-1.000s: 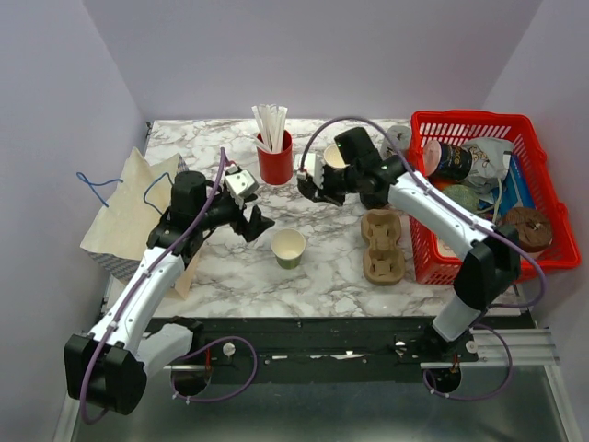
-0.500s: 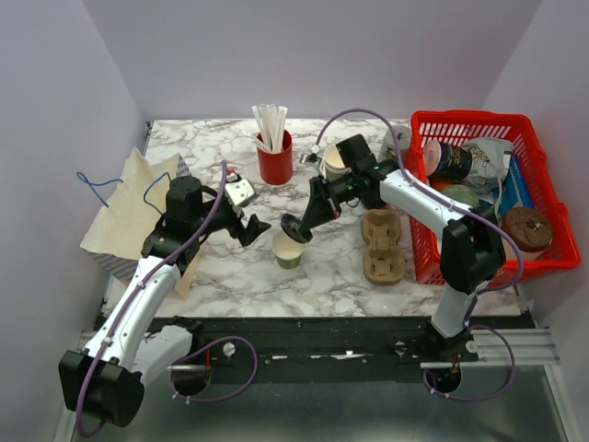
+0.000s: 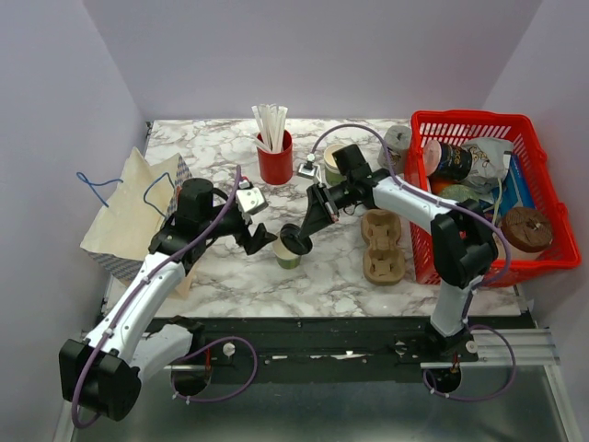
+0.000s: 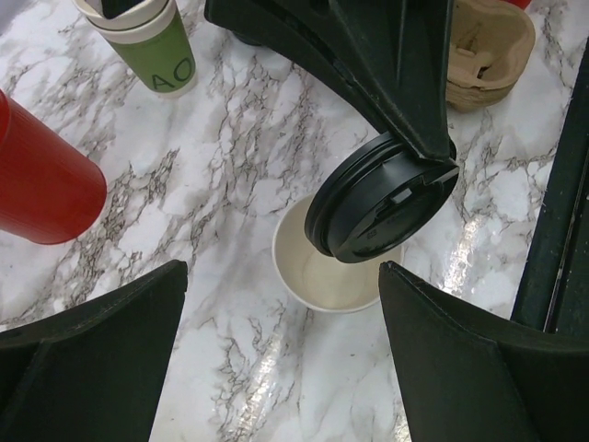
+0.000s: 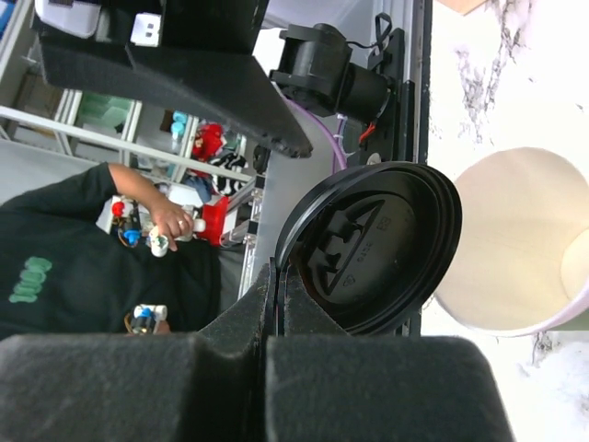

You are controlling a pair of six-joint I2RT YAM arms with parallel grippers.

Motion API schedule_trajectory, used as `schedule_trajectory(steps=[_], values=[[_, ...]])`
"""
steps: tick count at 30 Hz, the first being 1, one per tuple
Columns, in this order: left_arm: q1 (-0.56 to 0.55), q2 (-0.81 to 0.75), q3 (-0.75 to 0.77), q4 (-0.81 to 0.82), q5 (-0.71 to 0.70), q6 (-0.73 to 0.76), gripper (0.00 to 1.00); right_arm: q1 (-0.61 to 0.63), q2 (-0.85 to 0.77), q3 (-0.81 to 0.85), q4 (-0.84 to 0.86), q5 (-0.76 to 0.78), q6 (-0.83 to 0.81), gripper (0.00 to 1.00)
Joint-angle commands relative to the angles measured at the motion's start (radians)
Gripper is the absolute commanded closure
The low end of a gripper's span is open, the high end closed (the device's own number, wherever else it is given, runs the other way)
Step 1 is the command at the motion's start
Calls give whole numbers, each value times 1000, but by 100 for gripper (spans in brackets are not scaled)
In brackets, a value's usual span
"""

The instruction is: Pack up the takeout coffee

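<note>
The takeout coffee cup point(image 3: 288, 255), cream with a green band, stands open on the marble near the middle. My right gripper point(image 3: 311, 224) is shut on the rim of the round black lid point(image 3: 294, 242), which hangs tilted just above the cup's far edge. The right wrist view shows the lid point(image 5: 373, 244) pinched at its edge by my right gripper point(image 5: 274, 276), with the cup point(image 5: 525, 244) beside it. My left gripper point(image 3: 264, 241) is open just left of the cup. In the left wrist view my left gripper point(image 4: 282, 269) reaches the near side of the cup point(image 4: 322, 276), with the lid point(image 4: 382, 198) above.
A red cup of white straws point(image 3: 274, 161) and a second green-banded cup point(image 3: 333, 161) stand at the back. A brown pulp cup tray point(image 3: 382, 244) lies right of the cup. A red basket point(image 3: 534, 147) of items is at the far right, a paper bag point(image 3: 129, 207) at the left.
My right arm has swung from the back cup forward and left, bringing the black lid down over the open cup. My left gripper has moved right, up to the cup.
</note>
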Motion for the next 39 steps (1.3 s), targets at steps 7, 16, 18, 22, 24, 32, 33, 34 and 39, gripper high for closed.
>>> schedule_trajectory(steps=[7,16,18,22,24,32,33,34,39], values=[[-14,54,18,-48,2,161,6,8,105,65,131,-53,140,97],[-36,80,-12,21,-4,143,6,10,143,67,148,-28,173,97],[-42,85,-22,41,-9,133,6,8,148,67,151,-19,171,96],[-51,114,-22,90,-7,113,6,10,159,65,151,5,182,92],[-54,123,-22,102,-3,100,6,8,162,67,151,19,182,91],[-74,157,-14,113,9,109,6,8,165,76,149,51,182,82],[-74,160,-16,116,9,109,6,8,166,76,149,56,183,80],[-76,162,-16,121,9,108,6,8,168,78,149,61,183,79],[-82,165,-26,133,6,97,6,8,176,82,148,104,182,73]])
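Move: The open cup that the right hand's tilted black lid is going to stands level with that hand, about 5 cm to its left and 9 cm below. The straw holder is some 22 cm farther out and 8 cm left of the hand, the spare cups equally far out but 7 cm right; the cup carrier lies about 19 cm right and 4 cm ahead. From the left hand the open cup is about 6 cm right, 2 cm ahead, 8 cm below. Lower the right gripper about 4 cm while easing it some 3 cm forward and a little left, bringing the tilted lid down onto the cup's mouth; then, still sinking slowly, start parting its fingers, only slightly. Meanwhile bring the wide-open left gripper down about 3.5 cm, then also to the right, closing in on the cup and lid. ##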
